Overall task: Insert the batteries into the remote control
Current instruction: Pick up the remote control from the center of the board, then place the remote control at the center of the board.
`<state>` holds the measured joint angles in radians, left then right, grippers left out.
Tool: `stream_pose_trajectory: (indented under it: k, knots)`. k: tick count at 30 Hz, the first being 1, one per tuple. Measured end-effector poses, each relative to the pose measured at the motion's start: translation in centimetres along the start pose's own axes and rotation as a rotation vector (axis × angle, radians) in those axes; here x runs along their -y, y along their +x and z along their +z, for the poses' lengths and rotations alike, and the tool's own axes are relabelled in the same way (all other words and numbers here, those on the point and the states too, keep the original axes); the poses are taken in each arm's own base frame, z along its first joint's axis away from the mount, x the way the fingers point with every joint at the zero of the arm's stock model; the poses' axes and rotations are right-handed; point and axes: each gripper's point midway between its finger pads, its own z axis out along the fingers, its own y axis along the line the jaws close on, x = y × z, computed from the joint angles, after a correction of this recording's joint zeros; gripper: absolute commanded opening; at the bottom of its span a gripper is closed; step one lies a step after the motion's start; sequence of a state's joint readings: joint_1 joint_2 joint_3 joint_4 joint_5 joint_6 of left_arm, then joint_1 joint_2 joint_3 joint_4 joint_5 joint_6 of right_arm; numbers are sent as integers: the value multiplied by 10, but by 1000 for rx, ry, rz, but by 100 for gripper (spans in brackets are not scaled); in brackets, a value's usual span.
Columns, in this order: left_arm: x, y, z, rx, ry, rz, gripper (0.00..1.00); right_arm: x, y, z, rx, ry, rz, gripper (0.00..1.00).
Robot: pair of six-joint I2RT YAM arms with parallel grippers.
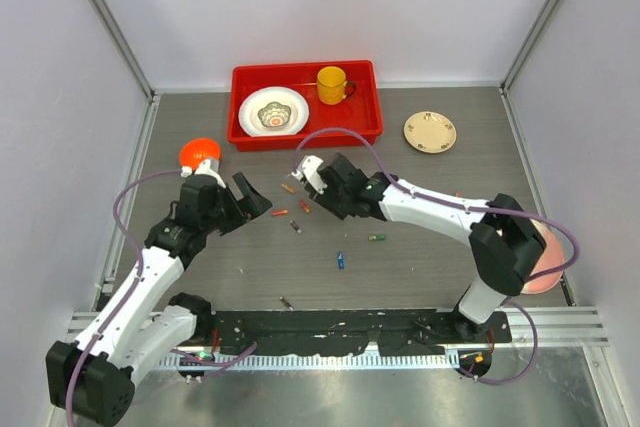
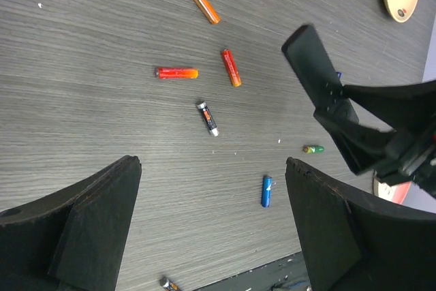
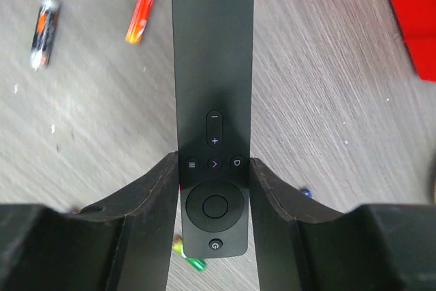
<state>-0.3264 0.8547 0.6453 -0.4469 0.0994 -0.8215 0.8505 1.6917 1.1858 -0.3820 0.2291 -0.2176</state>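
The remote control [image 3: 212, 66], a slim black bar with its buttons facing up, is clamped at its button end in my right gripper [image 3: 213, 165], which is shut on it above the table. The left wrist view shows the remote control [image 2: 310, 59] sticking out of the right gripper [image 2: 368, 134]. Several batteries lie loose on the table: orange [image 2: 204, 4], orange-red [image 2: 231, 67], red [image 2: 176, 72], dark [image 2: 208, 118], green [image 2: 313, 148] and blue [image 2: 266, 191]. My left gripper [image 2: 211, 163] hangs open over them, holding nothing. From above, the left gripper [image 1: 255, 199] and right gripper [image 1: 325, 187] face each other.
A red tray [image 1: 305, 67] at the back holds a white bowl [image 1: 273, 112] and a yellow mug [image 1: 332, 85]. A beige plate [image 1: 430, 132] lies at the back right and an orange bowl [image 1: 199, 154] behind my left arm. One more battery [image 1: 286, 302] lies by the black rail [image 1: 340, 327].
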Motion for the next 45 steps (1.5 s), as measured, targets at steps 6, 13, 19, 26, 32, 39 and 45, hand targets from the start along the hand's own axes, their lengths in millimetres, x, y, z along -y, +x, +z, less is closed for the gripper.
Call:
stream_pose_trajectory:
  k: [6,13,19,26,32,39,45]
  knots:
    - [5,-2,-7,16,27,4,91,-10,17,-19,49,-120,-269,1]
    - [8,-3,-17,34,48,13,91,-41,34,-29,124,-292,-446,1]
    - [9,-3,-17,30,54,14,91,-55,40,-18,141,-348,-550,1]
    - [7,1,-14,12,46,19,91,-65,61,4,70,-413,-599,1]
    - [6,7,-9,-30,43,20,91,-60,68,5,52,-443,-618,1]
    - [10,17,-4,-94,69,21,91,-48,72,10,25,-443,-662,16]
    - [17,21,-6,-118,114,46,98,-45,74,12,12,-435,-621,41]
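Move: The right hand already holds the remote control in the air. The bare patch of table it heads for lies about 5 cm back and 8 cm below. The blue battery is some 12 cm back and 1 cm left, the green one 7 cm back and 7 cm right, the grey battery 3 cm back and 12 cm left. From the left hand, that patch is level ahead-wise, 20 cm right and 13 cm down. The right hand draws the gripped remote back 5 cm, turning it 40 degrees counter-clockwise, then lowers it 6 cm. ##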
